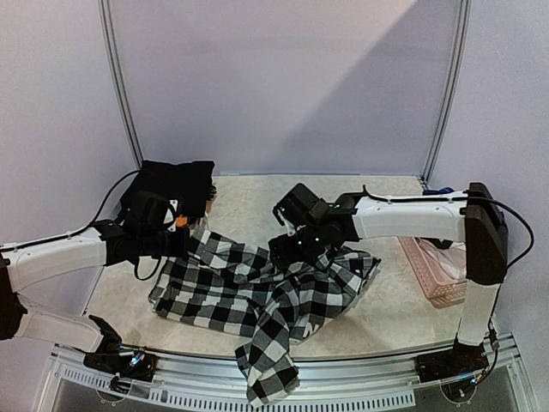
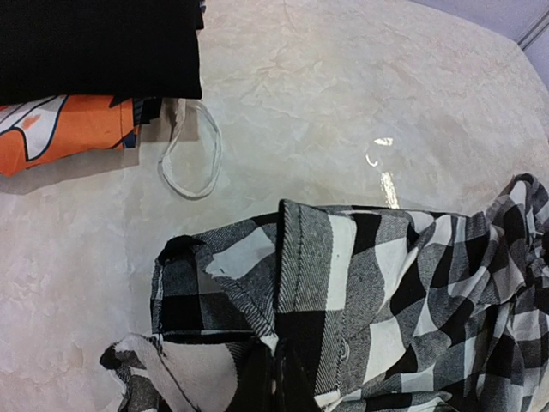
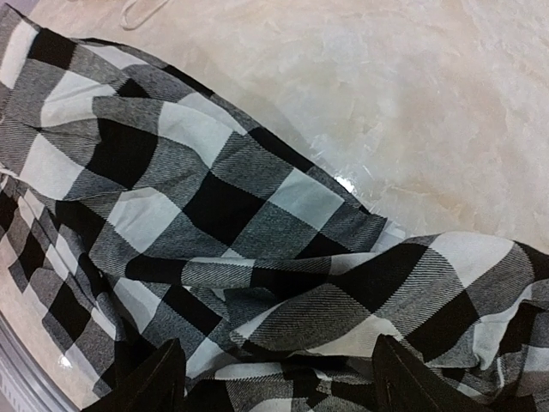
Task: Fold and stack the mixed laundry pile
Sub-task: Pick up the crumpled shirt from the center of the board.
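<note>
A black-and-white checked garment (image 1: 257, 287) lies crumpled across the middle of the table, and one end hangs over the front edge. My left gripper (image 1: 183, 238) is shut on its left edge; in the left wrist view the dark fingertips (image 2: 279, 378) pinch a hemmed fold of the checked garment (image 2: 386, 283). My right gripper (image 1: 296, 249) hovers over the garment's right half, open. The right wrist view has its fingers (image 3: 159, 382) standing wide apart over bunched checked fabric (image 3: 223, 206). A folded black garment (image 1: 171, 183) rests at the back left on an orange printed piece (image 2: 60, 129).
A pink perforated basket (image 1: 437, 270) stands at the right edge, under the right arm. A thin white cord loop (image 2: 193, 159) lies on the table beside the orange piece. White panels close off the back and sides.
</note>
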Available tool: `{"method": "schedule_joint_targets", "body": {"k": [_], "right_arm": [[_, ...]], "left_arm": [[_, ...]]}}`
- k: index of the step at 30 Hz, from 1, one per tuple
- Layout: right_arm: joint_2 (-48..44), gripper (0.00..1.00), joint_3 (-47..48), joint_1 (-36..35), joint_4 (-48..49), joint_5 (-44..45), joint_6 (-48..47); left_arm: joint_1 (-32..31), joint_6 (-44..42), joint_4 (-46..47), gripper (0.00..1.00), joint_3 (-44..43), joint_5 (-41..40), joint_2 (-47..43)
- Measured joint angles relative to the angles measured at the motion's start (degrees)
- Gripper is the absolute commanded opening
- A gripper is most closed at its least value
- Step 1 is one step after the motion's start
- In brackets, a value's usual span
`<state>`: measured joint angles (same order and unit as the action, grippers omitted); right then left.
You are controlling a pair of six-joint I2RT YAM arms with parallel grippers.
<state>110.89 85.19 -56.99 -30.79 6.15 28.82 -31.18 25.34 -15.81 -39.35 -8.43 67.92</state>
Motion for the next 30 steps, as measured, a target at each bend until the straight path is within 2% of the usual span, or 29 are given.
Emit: {"method": "schedule_joint_targets", "body": {"k": [1,4,8,12,16,18,25,30], "right_arm": [[1.1,0.70,0.5,0.0,-0.2,-0.3,-0.2],[3.7,0.60,2.0,0.0,-0.9,-0.6,-0.7],[6.1,0.38,3.8,0.0,-1.8,-0.2,-0.6],[7.2,0.15,4.2,0.0,-2.3,0.5,-0.3],[7.7,0.01,4.2,0.0,-2.6,1.1,-0.5],[7.7,0.00,4.2,0.0,-2.7,1.4,-0.5],[7.1,0.00,2.7,0.0,-2.7,3.2,-0.6],[3.1,0.00,-0.5,0.0,-2.8,4.9,-0.6]], "left_arm": [[0.0,0.0,0.0,0.00,0.0,0.0,0.0],[0.0,0.0,0.1,0.14,0.4,-0.1,0.0],[0.0,0.4,0.2,0.26,1.4,-0.6,0.2],[0.0,1.0,0.5,0.30,1.7,-1.1,1.2],[0.0,1.1,1.1,0.37,1.9,-1.2,2.7],[0.0,1.3,1.6,0.39,2.2,-1.4,3.3],[0.0,1.8,3.2,0.39,3.5,-2.4,6.2],[0.1,1.9,4.5,0.38,3.6,-2.5,9.0]]}}
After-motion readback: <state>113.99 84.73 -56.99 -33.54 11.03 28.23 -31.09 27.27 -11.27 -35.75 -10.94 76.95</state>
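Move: The crumpled shirt's middle fold lies right under the open right gripper, about 5 cm down and 1 cm ahead; its loose sleeve trails some 19 cm back and 3 cm left of that hand. The shut left gripper still holds the shirt's left end up; the bare-looking board spot to lower it to is about 11 cm straight below. From the left hand, the black stack is roughly 17 cm ahead and 3 cm left, the white cord 10 cm ahead and 5 cm right. Sink the right gripper about 4.5 cm into the bunched middle of the shirt and shut it fully there, pinching a fold, then ease back up with it by about 1.5 cm and some 2 cm to the right. Meanwhile open the left gripper a bit under halfway to let go of the shirt's left end, and lower that hand about 6 cm after it towards the board. ##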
